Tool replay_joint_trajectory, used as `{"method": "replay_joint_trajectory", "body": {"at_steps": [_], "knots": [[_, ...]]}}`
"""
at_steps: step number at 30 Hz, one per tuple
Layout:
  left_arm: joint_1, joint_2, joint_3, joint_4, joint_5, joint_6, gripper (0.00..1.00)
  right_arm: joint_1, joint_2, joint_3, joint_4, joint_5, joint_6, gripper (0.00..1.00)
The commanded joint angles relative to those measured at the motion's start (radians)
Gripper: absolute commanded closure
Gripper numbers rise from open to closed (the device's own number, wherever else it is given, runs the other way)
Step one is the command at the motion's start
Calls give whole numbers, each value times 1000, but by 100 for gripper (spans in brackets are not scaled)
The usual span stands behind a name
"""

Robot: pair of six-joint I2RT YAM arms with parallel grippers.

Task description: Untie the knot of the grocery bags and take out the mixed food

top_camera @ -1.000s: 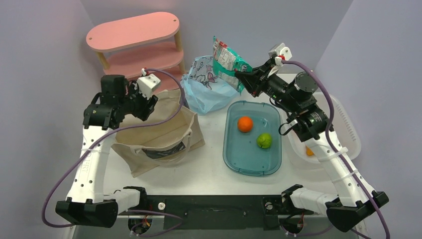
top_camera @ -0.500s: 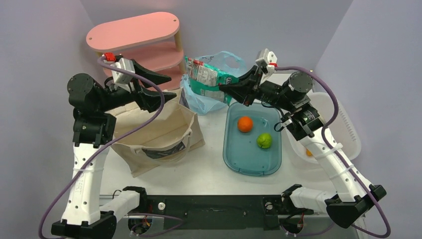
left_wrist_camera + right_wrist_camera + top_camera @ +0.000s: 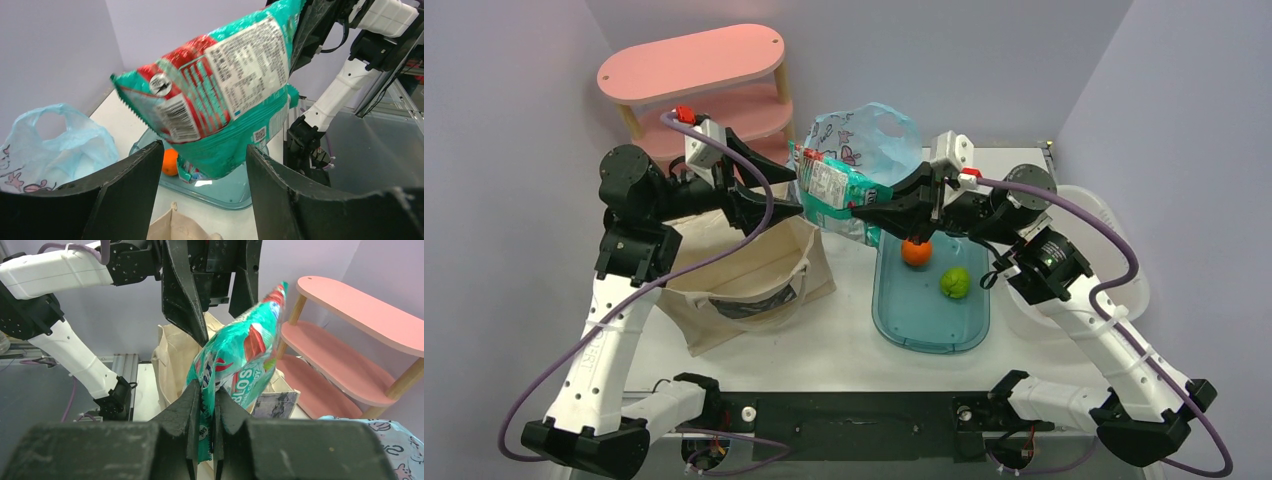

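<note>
A flat green, white and red snack packet [image 3: 829, 185] hangs in the air over the table's middle, with my right gripper [image 3: 861, 211] shut on its right edge. In the right wrist view the packet [image 3: 240, 350] is pinched between my right gripper's [image 3: 207, 390] fingertips. My left gripper [image 3: 800, 192] is open, its fingers either side of the packet's left end without closing on it. The left wrist view shows the packet [image 3: 225, 85] just beyond the left gripper [image 3: 205, 148]. The light blue grocery bag [image 3: 864, 130] stands open behind. An orange fruit [image 3: 915, 252] and a green fruit [image 3: 955, 283] lie in the teal tub [image 3: 929, 325].
A beige canvas tote [image 3: 744, 270] lies under my left gripper. A pink shelf unit [image 3: 694, 60] stands at the back left. A white basket [image 3: 1124, 260] sits at the right edge, behind my right arm.
My right gripper has carried the packet leftward and down, away from the blue bag. My left arm has swung up and right to meet it, with its jaws opening wider.
</note>
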State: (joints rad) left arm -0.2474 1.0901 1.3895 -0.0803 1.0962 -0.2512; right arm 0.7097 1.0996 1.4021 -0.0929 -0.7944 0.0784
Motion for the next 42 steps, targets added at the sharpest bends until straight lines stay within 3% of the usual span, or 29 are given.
{"method": "replay_joint_trajectory", "body": {"at_steps": [1,5,9,19,23,31,37,42], "knots": [[31,-45,-37,33,4,-6,41,9,-32,65,65,-7,-18,100],[-6,-41,-41,-39,26,14,41,10,-32,74,68,-24,-20,100],[-10,-47,-71,161,44,-165,40,11,-11,87,56,-57,-23,100],[-31,-32,-62,215,126,-257,40,42,-1,103,141,-137,50,100],[-61,-22,-69,269,193,-315,40,51,-20,75,70,-174,-15,100],[-71,-47,-89,256,187,-320,44,52,-28,60,53,-173,-92,100],[-43,-60,-181,332,160,-389,40,65,-28,72,45,-202,-119,100],[-57,-55,-174,342,204,-387,40,87,-31,72,-53,-211,-245,100]]}}
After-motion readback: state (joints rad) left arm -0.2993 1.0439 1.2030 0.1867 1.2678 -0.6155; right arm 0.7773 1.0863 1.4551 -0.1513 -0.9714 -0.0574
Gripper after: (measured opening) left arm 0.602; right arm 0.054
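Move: The green snack bag hangs in the right hand's closed fingers. Its middle is about 6 cm to the left hand's right and 1 cm nearer the base, roughly level. From the right hand, the open left gripper lies some 8 cm left and 3 cm ahead, about level. Counted from the left hand, the canvas bag is about 8 cm ahead, 14 cm left and 35 cm down, and the teal tray about 12 cm ahead, 25 cm right and 43 cm down. The right hand keeps its pinch on the snack bag and draws it back about 5 cm, swinging counter-clockwise some 13 degrees. The left hand, fingers still wide open, travels back alongside by about as much while turning clockwise and rolling its forward finger down, edging in towards the bag's free end, then sinks 2 to 3 cm near the finish. ##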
